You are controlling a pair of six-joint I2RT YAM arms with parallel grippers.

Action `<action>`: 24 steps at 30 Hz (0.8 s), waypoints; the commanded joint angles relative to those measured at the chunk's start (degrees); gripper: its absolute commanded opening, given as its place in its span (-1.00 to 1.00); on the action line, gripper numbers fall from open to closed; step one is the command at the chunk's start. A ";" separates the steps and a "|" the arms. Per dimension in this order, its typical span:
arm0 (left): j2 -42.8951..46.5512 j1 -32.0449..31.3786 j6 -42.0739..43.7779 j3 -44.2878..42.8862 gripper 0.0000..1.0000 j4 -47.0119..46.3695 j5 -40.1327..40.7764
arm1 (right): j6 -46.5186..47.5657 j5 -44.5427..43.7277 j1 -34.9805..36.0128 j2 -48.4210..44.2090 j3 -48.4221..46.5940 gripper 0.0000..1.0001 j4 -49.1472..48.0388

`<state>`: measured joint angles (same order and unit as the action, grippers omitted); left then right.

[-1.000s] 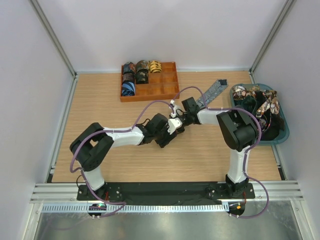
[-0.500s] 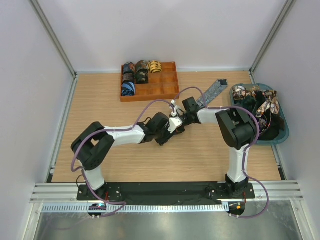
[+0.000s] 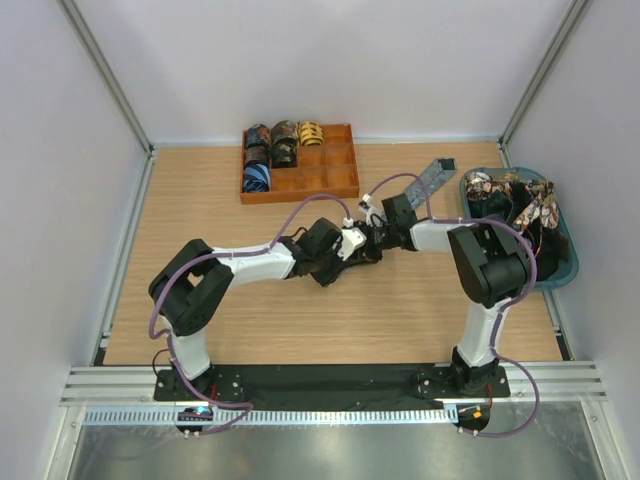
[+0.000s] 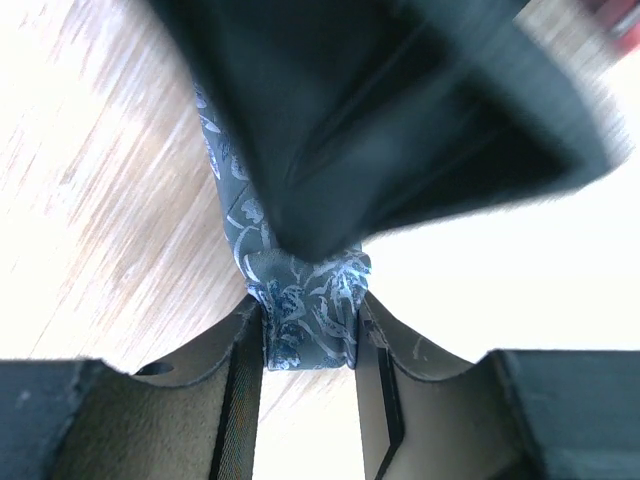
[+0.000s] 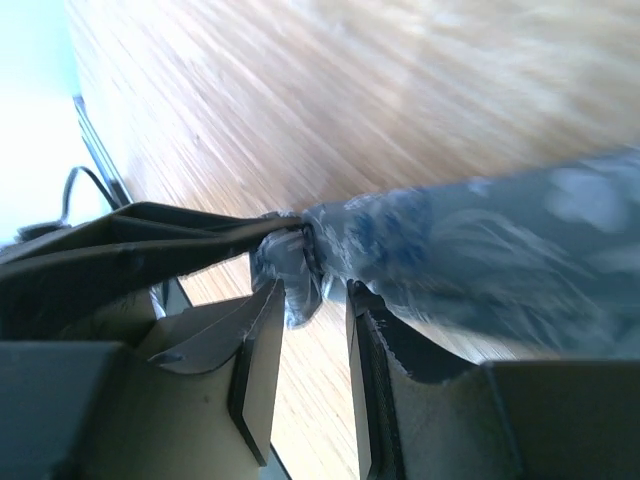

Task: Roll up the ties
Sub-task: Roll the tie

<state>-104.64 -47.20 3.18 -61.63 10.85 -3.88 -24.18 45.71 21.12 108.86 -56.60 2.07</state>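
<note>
A grey-blue patterned tie [image 3: 428,180] runs from the back right of the table down to where both grippers meet at the middle. My left gripper [image 3: 352,248] is shut on the tie's folded end [image 4: 305,325], with the fabric pinched between both fingers [image 4: 309,300]. My right gripper [image 3: 373,240] faces it from the right with its jaws open [image 5: 313,292]. The same bunched end hangs loosely in that gap, and the rest of the tie [image 5: 480,230] stretches off over the right finger. The black body of the right gripper blocks the top of the left wrist view.
An orange divided tray [image 3: 335,185] at the back holds several rolled ties [image 3: 272,150] in its left compartments. A teal bin [image 3: 563,270] at the right edge holds a heap of loose ties [image 3: 515,195]. Purple cables loop over both arms.
The right gripper's jaws have opened from shut, and that arm has shifted a little to the right. The left gripper has narrowed onto the tie's end.
</note>
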 commanded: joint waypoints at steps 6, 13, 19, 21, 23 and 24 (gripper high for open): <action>-4.26 1.76 -2.48 -2.62 -0.46 11.55 -2.18 | -9.30 -1.85 -7.85 -11.03 6.76 -0.24 -12.60; -6.10 1.67 -5.20 -8.77 -0.46 21.30 -2.19 | -1.93 -18.52 -7.51 -28.32 16.41 -0.25 -7.26; -9.61 1.85 -5.64 -14.83 -0.46 27.99 -0.52 | 5.63 -52.36 13.39 -41.61 19.32 -0.23 3.03; -11.28 2.11 -5.64 -16.94 -0.46 29.66 -1.30 | 5.55 -60.89 21.65 -44.42 20.99 -0.23 1.81; -12.16 2.11 -5.73 -18.17 -0.45 30.28 -1.92 | 5.82 -67.48 27.53 -46.71 22.49 -0.22 1.63; -12.34 2.11 -5.64 -18.35 -0.45 30.54 -1.92 | 6.34 -72.56 32.44 -46.98 22.76 -0.22 1.36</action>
<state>-113.89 -45.69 -1.56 -79.66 33.50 -5.56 -20.53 -6.59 46.46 63.83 -35.38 2.52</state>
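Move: The left hand already pinches the rolled end of the tie; the tie's far end lies about 21 cm ahead of it and 20 cm to its right, some 2 cm lower. From the empty right hand the roll is about 2 cm back, 2 cm left and 2 cm below, with the far end some 18 cm ahead and 20 cm right. The wooden tray sits roughly 18 cm ahead of the right hand and 10 cm to its left. Up and away from the tie roll, the right hand arcs first forward and right, then doubles back towards its base, ending about 9 cm higher and 6 cm further back. Its part-open fingers swing some 45 degrees, from pointing left to forward-left. The left hand stays put, keeps its pinch on the roll and tilts about 15 degrees more upright. ##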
